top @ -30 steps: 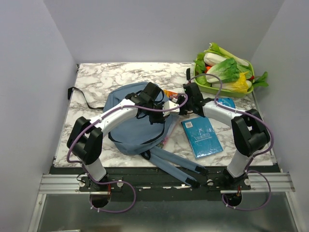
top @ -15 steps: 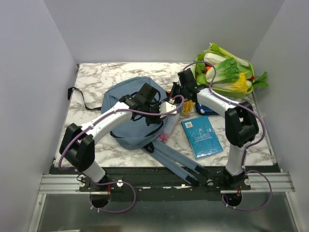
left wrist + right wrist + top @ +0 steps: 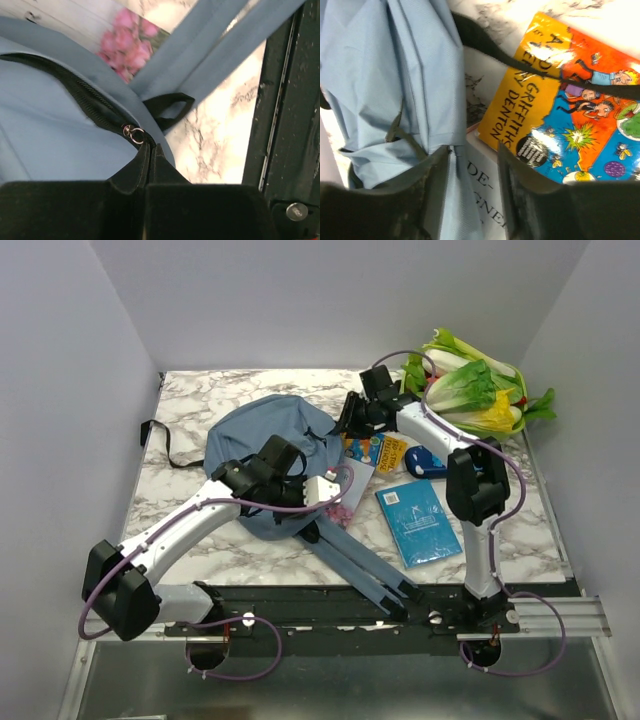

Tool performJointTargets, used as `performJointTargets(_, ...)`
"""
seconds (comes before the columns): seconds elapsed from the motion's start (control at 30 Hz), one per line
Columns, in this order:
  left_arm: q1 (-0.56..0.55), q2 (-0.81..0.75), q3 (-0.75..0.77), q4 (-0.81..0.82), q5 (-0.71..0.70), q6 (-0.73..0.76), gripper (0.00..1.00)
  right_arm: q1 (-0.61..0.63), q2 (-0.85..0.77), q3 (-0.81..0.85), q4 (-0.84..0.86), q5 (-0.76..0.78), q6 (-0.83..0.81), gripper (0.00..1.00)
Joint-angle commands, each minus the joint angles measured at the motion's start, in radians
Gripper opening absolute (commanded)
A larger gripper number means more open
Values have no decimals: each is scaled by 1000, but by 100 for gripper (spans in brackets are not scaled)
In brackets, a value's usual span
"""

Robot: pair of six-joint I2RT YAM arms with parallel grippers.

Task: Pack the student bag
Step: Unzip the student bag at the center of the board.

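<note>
The student bag (image 3: 265, 430) lies crumpled at the middle of the marble table, its two shoulder straps (image 3: 360, 565) trailing toward the near edge. My left gripper (image 3: 325, 490) sits at the bag's near right edge. In the left wrist view it (image 3: 151, 147) is shut on the black zipper pull tab, just behind the metal ring (image 3: 134, 132). My right gripper (image 3: 348, 422) is at the bag's far right edge. Its jaws (image 3: 472, 170) stand apart, with a fold of blue bag fabric (image 3: 395, 75) against the left finger and a white book (image 3: 490, 200) below.
A yellow and orange comic book (image 3: 378, 452) lies beside the bag, overlapping a white book with pink flowers (image 3: 350, 485). A teal book (image 3: 420, 522) and a small blue item (image 3: 428, 462) lie to the right. Leafy vegetables (image 3: 470, 388) fill the back right corner. The black rail (image 3: 280, 100) edges the table.
My left arm pulled back toward the near edge with the zipper tab. The bag bunched up toward the back left, uncovering the books. My right gripper moved farther back to the bag's edge.
</note>
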Motion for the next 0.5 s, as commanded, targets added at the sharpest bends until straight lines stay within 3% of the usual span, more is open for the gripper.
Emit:
performJointTargets(0.0,-4,-93,-124,-70,-22,-53,0,-38,2,56,-18,92,-28,67)
performJointTargets(0.07,0,-104,-144,14,-48,-93,0,-31,-73,-30,-18,99,-17,84)
performJointTargets(0.17,5,-89,-133,84,-71,-149,0,7,-209,-176,-10,111,-19,96)
performJointTargets(0.47,7,-14,-49,115,-79,-147,0,161,-571,-627,83,73,136,95)
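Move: The zip's near end on the student bag is right at the left fingertips; from the right hand it lies about 23 cm back, 8 cm left and a few centimetres lower. The bag straps' middle is some 10 cm back and 11 cm right of the left hand. From the right hand, the flowered book is about 13 cm straight back, the comic book 4 cm back and 8 cm right, both roughly 9 cm below. Right hand opens wide, leaves the bag's far edge, swings back some 12 cm towards the shut left fingers. ##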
